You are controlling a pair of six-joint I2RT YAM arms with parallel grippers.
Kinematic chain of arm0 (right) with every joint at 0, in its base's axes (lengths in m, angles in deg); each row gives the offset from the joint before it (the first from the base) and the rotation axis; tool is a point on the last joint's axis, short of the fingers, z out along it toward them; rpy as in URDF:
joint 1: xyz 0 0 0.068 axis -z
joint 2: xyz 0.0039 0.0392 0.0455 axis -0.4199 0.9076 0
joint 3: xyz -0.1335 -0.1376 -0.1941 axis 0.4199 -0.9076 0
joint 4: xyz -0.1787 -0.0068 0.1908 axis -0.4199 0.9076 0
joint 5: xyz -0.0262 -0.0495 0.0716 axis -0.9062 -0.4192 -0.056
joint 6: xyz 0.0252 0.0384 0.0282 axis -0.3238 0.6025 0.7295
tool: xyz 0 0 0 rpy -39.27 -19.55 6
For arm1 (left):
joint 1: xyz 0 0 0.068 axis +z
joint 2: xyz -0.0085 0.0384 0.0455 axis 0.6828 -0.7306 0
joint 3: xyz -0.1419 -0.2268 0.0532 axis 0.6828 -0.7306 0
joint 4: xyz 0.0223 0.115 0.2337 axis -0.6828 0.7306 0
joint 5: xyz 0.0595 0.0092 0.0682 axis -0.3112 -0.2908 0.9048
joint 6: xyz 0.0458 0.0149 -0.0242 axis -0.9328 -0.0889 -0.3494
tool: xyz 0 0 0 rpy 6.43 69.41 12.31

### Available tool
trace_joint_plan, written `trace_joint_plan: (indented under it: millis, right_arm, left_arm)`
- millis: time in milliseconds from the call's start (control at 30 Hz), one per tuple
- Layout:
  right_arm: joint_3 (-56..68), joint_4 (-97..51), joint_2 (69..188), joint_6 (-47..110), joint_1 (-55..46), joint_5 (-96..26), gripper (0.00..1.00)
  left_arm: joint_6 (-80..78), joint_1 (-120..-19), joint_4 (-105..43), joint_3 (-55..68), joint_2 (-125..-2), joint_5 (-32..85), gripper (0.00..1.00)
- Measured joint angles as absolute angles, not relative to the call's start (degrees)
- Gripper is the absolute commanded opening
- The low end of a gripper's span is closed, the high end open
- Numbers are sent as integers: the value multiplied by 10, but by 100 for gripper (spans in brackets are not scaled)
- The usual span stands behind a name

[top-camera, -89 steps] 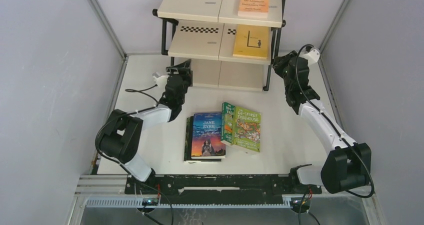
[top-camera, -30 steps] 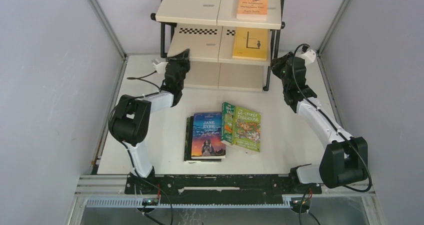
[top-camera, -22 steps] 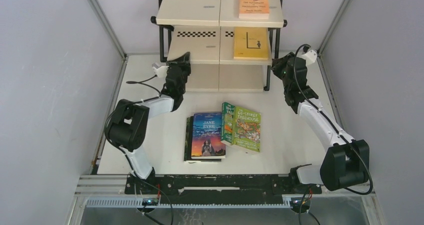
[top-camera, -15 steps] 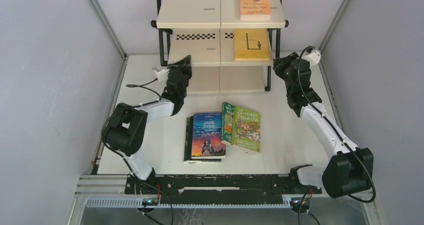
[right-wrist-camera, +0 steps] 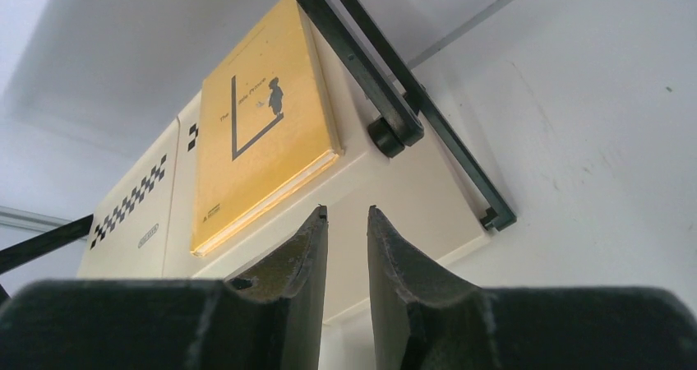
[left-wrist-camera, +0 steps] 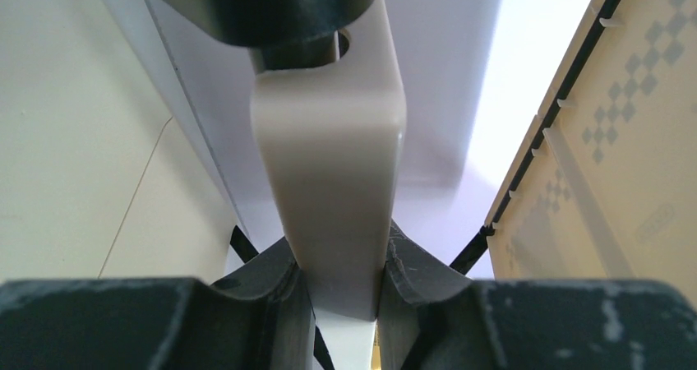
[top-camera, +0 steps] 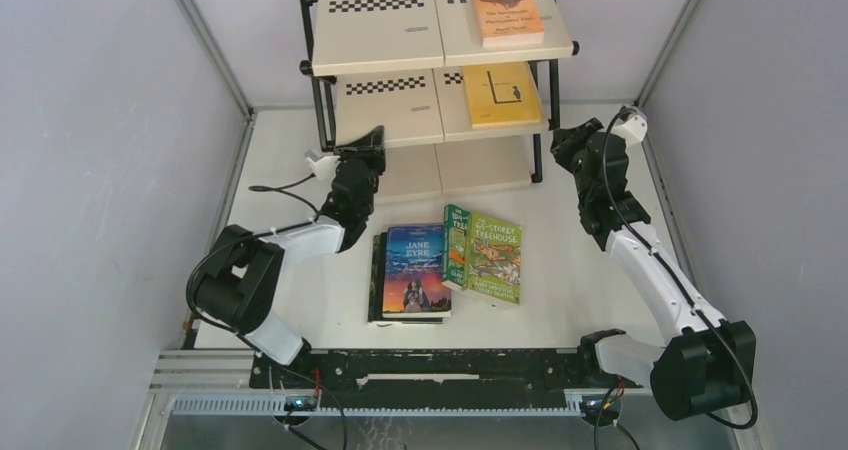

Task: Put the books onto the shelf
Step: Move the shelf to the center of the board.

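Observation:
The shelf stands at the back, turned slightly. An orange book lies on its top tier and a yellow book on the middle tier. My left gripper is shut on the edge of a cream shelf board, which fills its jaws. My right gripper is off the shelf's right leg; its jaws stand slightly open with nothing between them, below the yellow book. On the table lie the blue Jane Eyre, on a dark book, and two green books.
Grey walls close in the white table on the left, right and back. A black frame leg of the shelf runs close past my right fingers. Cables trail from both wrists.
The shelf has turned and slid nearer on its left side, with my left gripper now clamped on its board. My right arm has drawn back a little toward the right.

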State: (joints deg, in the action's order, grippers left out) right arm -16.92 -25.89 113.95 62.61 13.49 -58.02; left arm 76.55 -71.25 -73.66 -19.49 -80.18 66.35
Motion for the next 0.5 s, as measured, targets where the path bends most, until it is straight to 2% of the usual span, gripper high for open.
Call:
trace_joint_plan:
  millis: [167,333,500]
  right_arm:
    - [-178,-251,1116,626,134,-582,31]
    - [-183,-243,1105,626,129,-585,31]
    - [-184,-235,1104,626,123,-587,32]
  left_arm:
    - [769,-719,-739,-215,-785,664,28]
    - [767,-726,-743,-245,-763,662,51]
    - [753,-730,-742,-263,-743,658,66]
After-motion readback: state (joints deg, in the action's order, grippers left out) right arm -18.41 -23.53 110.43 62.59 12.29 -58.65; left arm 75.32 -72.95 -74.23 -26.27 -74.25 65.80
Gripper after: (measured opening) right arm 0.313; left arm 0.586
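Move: The left hand has the front edge of the shelf's middle board between its fingers; that board's middle lies about 11 cm ahead and 14 cm right, level with the hand. The yellow book on the board is some 26 cm right and 11 cm ahead. Jane Eyre lies about 26 cm back, 8 cm right and 22 cm below. From the right hand, the board's middle is about 24 cm left and 9 cm ahead. The left hand draws the shelf back about 3 cm, opening off the board edge; the right eases back 1.5 cm. ##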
